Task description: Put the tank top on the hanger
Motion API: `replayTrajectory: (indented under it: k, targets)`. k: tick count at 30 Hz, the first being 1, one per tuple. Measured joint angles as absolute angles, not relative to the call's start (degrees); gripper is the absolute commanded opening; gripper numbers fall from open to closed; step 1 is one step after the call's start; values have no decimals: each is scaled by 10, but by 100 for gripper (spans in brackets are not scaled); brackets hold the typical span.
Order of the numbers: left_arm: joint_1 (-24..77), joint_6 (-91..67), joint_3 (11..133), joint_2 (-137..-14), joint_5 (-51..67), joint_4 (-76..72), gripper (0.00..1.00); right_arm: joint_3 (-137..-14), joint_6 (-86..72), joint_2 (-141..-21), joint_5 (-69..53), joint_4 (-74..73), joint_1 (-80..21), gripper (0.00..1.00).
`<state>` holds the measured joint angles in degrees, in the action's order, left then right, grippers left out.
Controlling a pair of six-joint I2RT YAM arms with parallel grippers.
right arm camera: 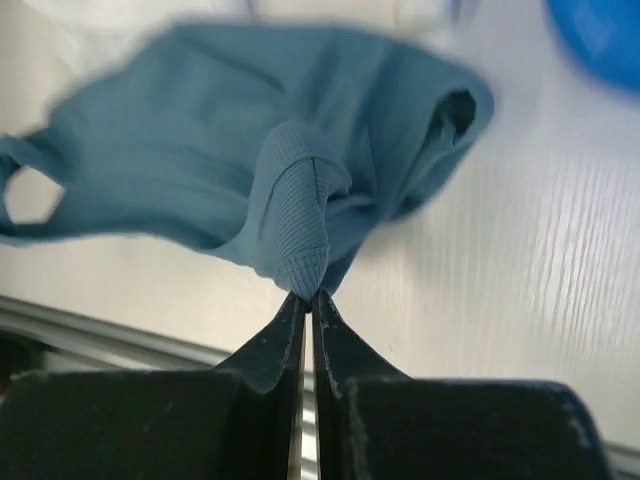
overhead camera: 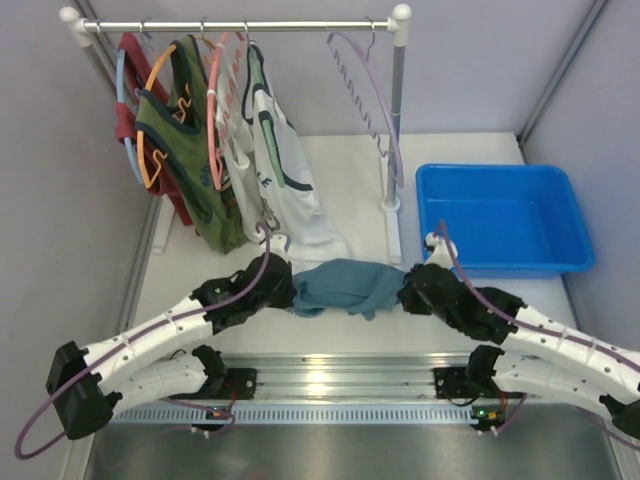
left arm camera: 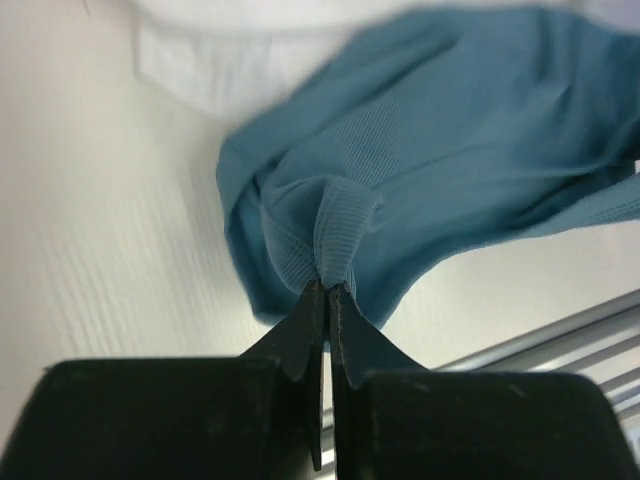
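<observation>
The teal tank top (overhead camera: 345, 285) hangs bunched between my two grippers above the table's near middle. My left gripper (overhead camera: 285, 292) is shut on a ribbed edge at its left end; in the left wrist view the pinched fold of the tank top (left arm camera: 345, 230) rises from the left gripper (left arm camera: 328, 288). My right gripper (overhead camera: 407, 292) is shut on the right end, where a ribbed strap of the tank top (right arm camera: 300, 215) sits in the right gripper (right arm camera: 308, 295). The lavender hanger (overhead camera: 375, 95) hangs empty at the right end of the rack rail.
A clothes rack (overhead camera: 240, 25) stands at the back with an olive green top (overhead camera: 185, 140), a white top (overhead camera: 280, 160) and pink and orange hangers. A blue bin (overhead camera: 500, 215) sits at the right. The rack's white post (overhead camera: 395, 130) stands behind the tank top.
</observation>
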<state>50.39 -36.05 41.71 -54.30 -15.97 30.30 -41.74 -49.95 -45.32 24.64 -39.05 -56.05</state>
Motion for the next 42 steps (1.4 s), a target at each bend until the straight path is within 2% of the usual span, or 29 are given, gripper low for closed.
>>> replayTrajectory:
  k: [2, 3, 5, 6, 9, 10, 12, 16, 19, 32, 42]
  targets:
    - [506, -391, 360, -543, -132, 286, 2, -346, -540, -445, 237, -380, -594, 0]
    - [508, -404, 339, -543, -122, 280, 11, -314, -565, -442, 233, -378, -616, 0]
    - [512, -420, 312, -540, -107, 267, 23, -275, -603, -439, 230, -376, -651, 0]
    - [512, -431, 303, -536, -98, 262, 36, -266, -618, -440, 229, -375, -664, 3]
    - [514, -435, 301, -522, -85, 251, 49, -259, -653, -448, 230, -364, -690, 11]
    - [514, -436, 301, -514, -82, 245, 52, -260, -662, -454, 231, -358, -696, 16]
    - [514, -435, 301, -500, -77, 240, 55, -262, -670, -463, 233, -356, -703, 23]
    - [514, -432, 308, -478, -73, 251, 56, -286, -678, -474, 244, -368, -709, 42]
    - [514, -422, 327, -467, -72, 267, 56, -313, -681, -469, 256, -381, -709, 49]
    - [516, -389, 438, -441, -46, 300, 56, -390, -673, -389, 307, -486, -711, 55]
    - [539, -381, 508, -508, -44, 294, 56, -523, -601, -376, 355, -551, -711, 57]
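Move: Each hand has an edge of the teal tank top pinched shut, with the cloth's middle about 14 cm to the left hand's right, 3 cm ahead and 6 cm lower. The laying spot on the table is 8 cm below that hand and 4 back. For the right hand it is 11 below, 7 back and 1 left, with the cloth's middle 12 left, 4 ahead and 8 down. The hanging white top's hem lies some 12 cm ahead and 6 right of the left hand; the rack foot's front end is roughly 12 ahead and 2 left of the right. Both hands still pinch the tank top as they sweep it down and back towards the table, the left some 6 cm down and 4 back, the right 10 down and 7 back. There the fingers open and let go, left first, and both hands rise about 15 cm clear; the left also drifts right over the cloth and turns slightly clockwise. ##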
